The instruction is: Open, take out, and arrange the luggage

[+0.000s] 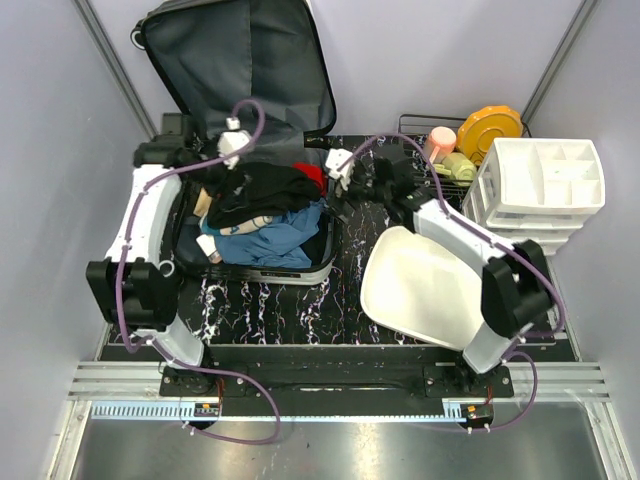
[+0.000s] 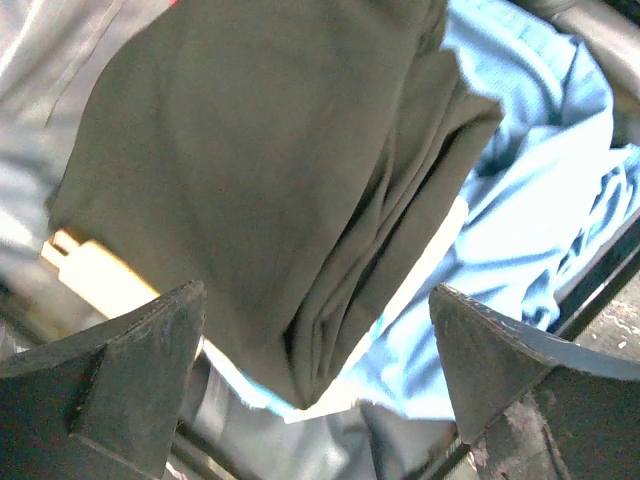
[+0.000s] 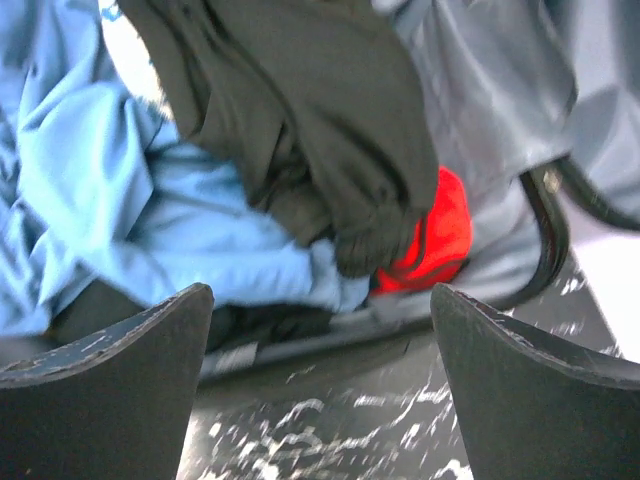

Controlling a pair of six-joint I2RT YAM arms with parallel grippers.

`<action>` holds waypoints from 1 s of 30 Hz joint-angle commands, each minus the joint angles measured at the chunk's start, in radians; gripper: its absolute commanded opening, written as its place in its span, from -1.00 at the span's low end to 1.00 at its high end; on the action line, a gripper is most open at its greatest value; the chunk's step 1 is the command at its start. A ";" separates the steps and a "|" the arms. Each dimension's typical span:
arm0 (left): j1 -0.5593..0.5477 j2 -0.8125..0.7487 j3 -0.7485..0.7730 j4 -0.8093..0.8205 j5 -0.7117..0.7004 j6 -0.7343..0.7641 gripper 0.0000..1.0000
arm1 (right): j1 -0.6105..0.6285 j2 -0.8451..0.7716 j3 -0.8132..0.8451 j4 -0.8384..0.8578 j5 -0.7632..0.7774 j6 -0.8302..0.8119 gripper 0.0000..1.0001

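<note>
The luggage lies open at the back left of the table, its lid with dark grey lining standing up. Its base holds a black garment over a blue garment, with something red at the right. My left gripper hangs open just above the folded black garment and the blue garment, its jaws holding nothing. My right gripper is open beside the case's right rim, over the marbled table, empty.
A white basin lies tilted under the right arm. A white drawer organiser stands at the right, with a wire rack of yellow plates and a pink cup behind it. Grey walls close both sides.
</note>
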 commanded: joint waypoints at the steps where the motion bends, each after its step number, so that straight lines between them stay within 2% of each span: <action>1: 0.140 -0.079 0.023 -0.118 0.109 0.009 0.96 | 0.053 0.106 0.193 0.036 -0.092 -0.099 1.00; 5: 0.272 -0.089 0.000 -0.156 0.178 -0.006 0.94 | 0.092 0.217 0.297 0.007 -0.120 -0.195 0.99; 8: 0.298 -0.094 -0.022 -0.165 0.182 -0.008 0.93 | 0.110 0.271 0.343 -0.007 -0.163 -0.229 0.99; 12: 0.315 -0.108 -0.059 -0.165 0.188 -0.014 0.93 | 0.145 0.311 0.361 -0.036 -0.144 -0.303 0.99; 17: 0.328 -0.117 -0.114 -0.158 0.205 -0.013 0.93 | 0.167 0.378 0.404 -0.029 -0.083 -0.317 0.99; 24: 0.332 -0.145 -0.187 -0.135 0.212 0.000 0.92 | 0.168 0.446 0.444 0.088 0.052 -0.274 0.99; 30: 0.338 -0.143 -0.211 -0.132 0.212 0.006 0.91 | 0.168 0.467 0.477 0.139 0.046 -0.232 1.00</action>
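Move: The black garment's middle lies some 13 cm to my right hand's left, level with it fore and aft, about 9 cm lower; the red cloth is roughly 4 cm left and 4 cm ahead of that hand. From my left hand, the garment's middle is some 4 cm right, 1 cm back and 10 cm below. The tan box sits about 10 cm left and 2 cm back of my left hand, the striped towel 8 cm back and 1 cm right, both some 12 cm down. I swing my open right hand about 13 cm left, in over the suitcase to the black garment, first rising slightly, then sinking and finally easing forward, fingers still pointing left. Meanwhile my open left hand sweeps some 8 cm left towards the garment's left end, then draws back about 6 cm and sinks a little, turning counter-clockwise with the fingertips tipping down. I can't see either hand touching cloth. ##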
